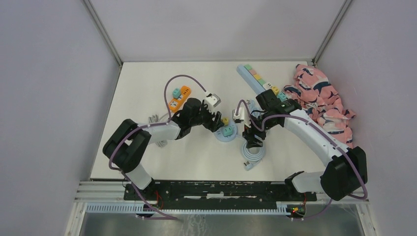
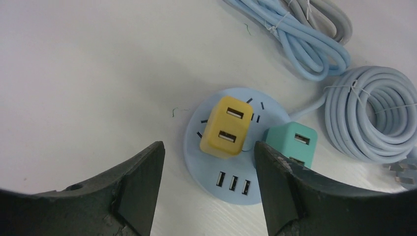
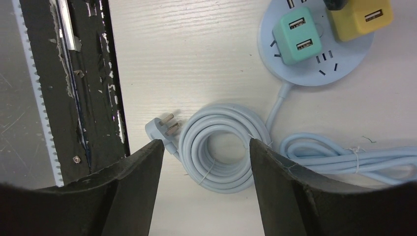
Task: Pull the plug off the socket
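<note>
A round light-blue socket [image 1: 229, 137] [image 2: 202, 172] [image 3: 314, 73] lies mid-table with a yellow plug [image 1: 224, 120] [image 2: 226, 127] [image 3: 361, 17] and a teal plug [image 1: 227, 131] [image 2: 290, 143] [image 3: 297, 34] standing in it. My left gripper [image 1: 215, 121] [image 2: 207, 147] hovers open just short of the yellow plug; its right finger [image 2: 280, 187] is in front of the teal plug and nothing is held. To the socket's right, my right gripper [image 1: 253, 137] [image 3: 205, 142] hangs open and empty above the socket's coiled blue cable [image 1: 252, 155] [image 3: 221, 110].
The cable's own pronged plug [image 3: 160, 127] lies near the black base rail [image 3: 93, 73]. An orange power strip [image 1: 179, 97], a teal adapter [image 1: 212, 99] and a long strip with coloured blocks [image 1: 255, 78] lie further back. A pink cloth [image 1: 322, 101] is heaped at the right.
</note>
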`<control>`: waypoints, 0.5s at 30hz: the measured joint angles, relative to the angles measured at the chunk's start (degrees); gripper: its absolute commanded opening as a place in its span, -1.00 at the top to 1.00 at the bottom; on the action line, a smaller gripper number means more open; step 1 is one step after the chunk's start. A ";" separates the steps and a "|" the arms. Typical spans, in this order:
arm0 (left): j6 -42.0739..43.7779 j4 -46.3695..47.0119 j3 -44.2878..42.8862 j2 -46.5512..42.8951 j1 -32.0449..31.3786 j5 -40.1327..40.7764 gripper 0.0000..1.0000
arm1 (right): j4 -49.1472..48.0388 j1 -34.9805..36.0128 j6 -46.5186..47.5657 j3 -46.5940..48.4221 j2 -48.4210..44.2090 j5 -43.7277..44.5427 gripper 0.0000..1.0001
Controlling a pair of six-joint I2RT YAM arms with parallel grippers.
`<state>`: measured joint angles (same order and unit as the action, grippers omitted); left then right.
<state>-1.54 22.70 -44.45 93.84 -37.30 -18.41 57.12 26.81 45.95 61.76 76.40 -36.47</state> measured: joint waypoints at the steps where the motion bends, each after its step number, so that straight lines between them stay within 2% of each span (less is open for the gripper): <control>1: 0.70 -0.57 -0.85 0.70 0.00 -0.11 -0.43 | 0.20 -0.04 0.00 0.02 0.00 -0.15 -0.42; 6: 2.86 -2.47 -3.30 3.06 0.00 -1.55 -0.33 | 0.72 -0.20 0.00 0.02 0.00 -0.90 -0.42; 9: 3.10 -3.26 -4.37 4.87 0.00 -2.91 -0.13 | 0.83 -0.22 0.00 0.02 0.00 -0.98 -0.42; 12: 3.21 -3.72 -5.84 6.86 -0.07 -3.98 0.29 | 0.83 -0.24 0.00 0.02 0.00 -1.09 -0.42; 15: 3.72 -3.76 -6.75 7.56 -0.20 -4.37 0.80 | 0.83 -0.26 0.00 0.02 0.00 -1.33 -0.42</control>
<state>2.17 18.94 -51.20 101.41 -37.50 -22.79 57.95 26.55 45.95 61.78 76.40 -37.80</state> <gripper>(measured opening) 0.363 0.709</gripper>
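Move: The yellow plug stands just off the left fingertips, about 1 cm ahead, 3 cm to the right and 3 cm below. The teal plug lies roughly 3 cm back, 4 cm right and 3 cm below. The round socket's centre is some 3 cm back, 4 cm right and 6 cm down; the coiled cable is about 12 cm back, 15 cm right. From the idle right hand the yellow plug lies some 13 cm ahead, 13 cm left and 8 cm below. Down and to the right, about 3 cm in all, the left hand eases its open fingers onto the yellow plug, turning slightly clockwise. The fingers narrow slowly at first, then close faster as the descent ends, and pinch the near part of the yellow plug from both sides. ##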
